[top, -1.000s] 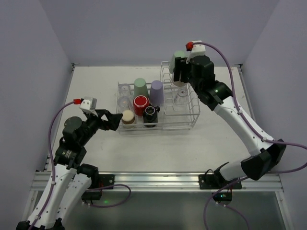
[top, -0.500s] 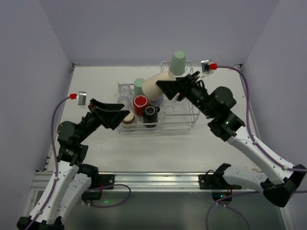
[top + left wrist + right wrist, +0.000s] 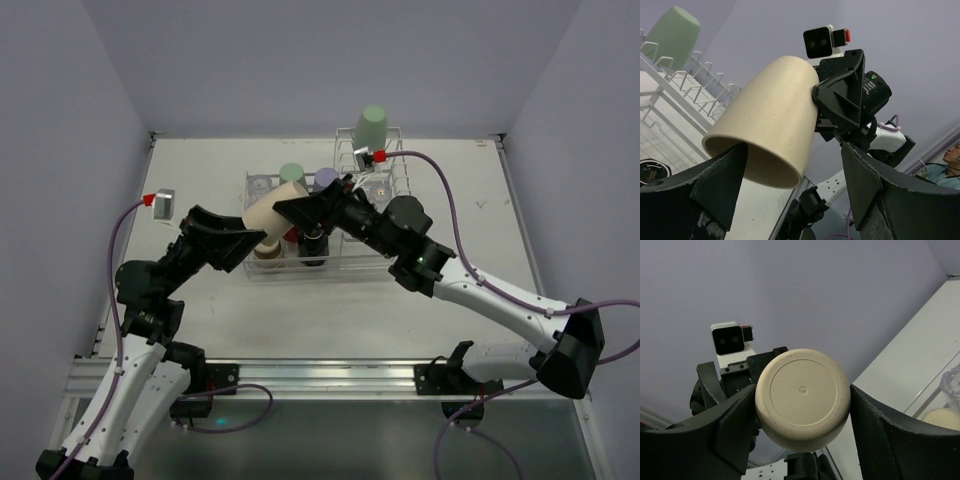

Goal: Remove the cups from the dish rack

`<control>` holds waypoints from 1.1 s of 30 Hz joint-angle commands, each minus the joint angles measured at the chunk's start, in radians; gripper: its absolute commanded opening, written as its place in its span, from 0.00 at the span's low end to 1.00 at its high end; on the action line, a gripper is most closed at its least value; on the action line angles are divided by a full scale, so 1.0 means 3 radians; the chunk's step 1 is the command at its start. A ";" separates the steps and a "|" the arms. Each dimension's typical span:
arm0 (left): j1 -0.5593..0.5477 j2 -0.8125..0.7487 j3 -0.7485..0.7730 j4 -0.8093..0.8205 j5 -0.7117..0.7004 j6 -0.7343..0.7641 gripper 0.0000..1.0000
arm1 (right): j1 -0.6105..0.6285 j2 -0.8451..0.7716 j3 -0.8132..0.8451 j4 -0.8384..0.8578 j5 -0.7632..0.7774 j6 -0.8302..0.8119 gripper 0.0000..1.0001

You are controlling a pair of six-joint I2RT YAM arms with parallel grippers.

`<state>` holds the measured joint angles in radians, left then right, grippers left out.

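Note:
My right gripper (image 3: 300, 208) is shut on the base end of a beige tumbler (image 3: 272, 207), holding it on its side in the air over the left end of the white dish rack (image 3: 375, 255). In the right wrist view the tumbler's round base (image 3: 802, 397) sits pinched between both fingers (image 3: 735, 425). My left gripper (image 3: 255, 240) is open around the tumbler's mouth end (image 3: 771, 117): one finger (image 3: 720, 185) overlaps the rim, the other (image 3: 865, 185) stands apart. A pale green tumbler (image 3: 372, 127) stands upside down on the rack's dividers.
In the rack's basket sit a pale green tumbler (image 3: 291, 172), a lavender tumbler (image 3: 326, 178), a black mug (image 3: 314, 240), a small tan cup (image 3: 266, 249) and clear glasses (image 3: 261, 186). A red mug is mostly hidden under the tumbler. Side walls close in the table.
The right arm swung the beige tumbler left and toward the front of the table, from the rack's divider end to the left gripper. The left gripper rose to meet it and its jaws narrowed.

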<state>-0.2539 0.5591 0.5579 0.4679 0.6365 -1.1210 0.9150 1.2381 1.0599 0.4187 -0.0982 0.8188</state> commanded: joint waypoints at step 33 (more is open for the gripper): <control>0.0749 0.2671 0.2916 -0.3860 -0.2965 0.2775 0.00 | 0.0131 -0.1064 -0.0429 -0.1803 0.0476 -0.1052 0.99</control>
<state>-0.0566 1.2732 1.3487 -0.5659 -0.2165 -0.3683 0.9504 0.9451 0.8993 0.0257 0.0124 0.5747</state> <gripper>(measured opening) 0.109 0.989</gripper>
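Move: The beige cup, held up by the right hand near its base, has its middle about 4 cm ahead, 6 cm right and 2 cm above the left hand point; from the right hand it lies some 4 cm left and 1 cm ahead. Some 20 cm below the left hand, the small cream cup stands about 12 cm ahead and straight in line, the red mug 18 cm ahead and 8 cm right, the black mug 11 cm ahead and 13 cm right. Left hand pinches the beige cup's rim, carries it some 20 cm forward and left; right opens, backs off rightward. ##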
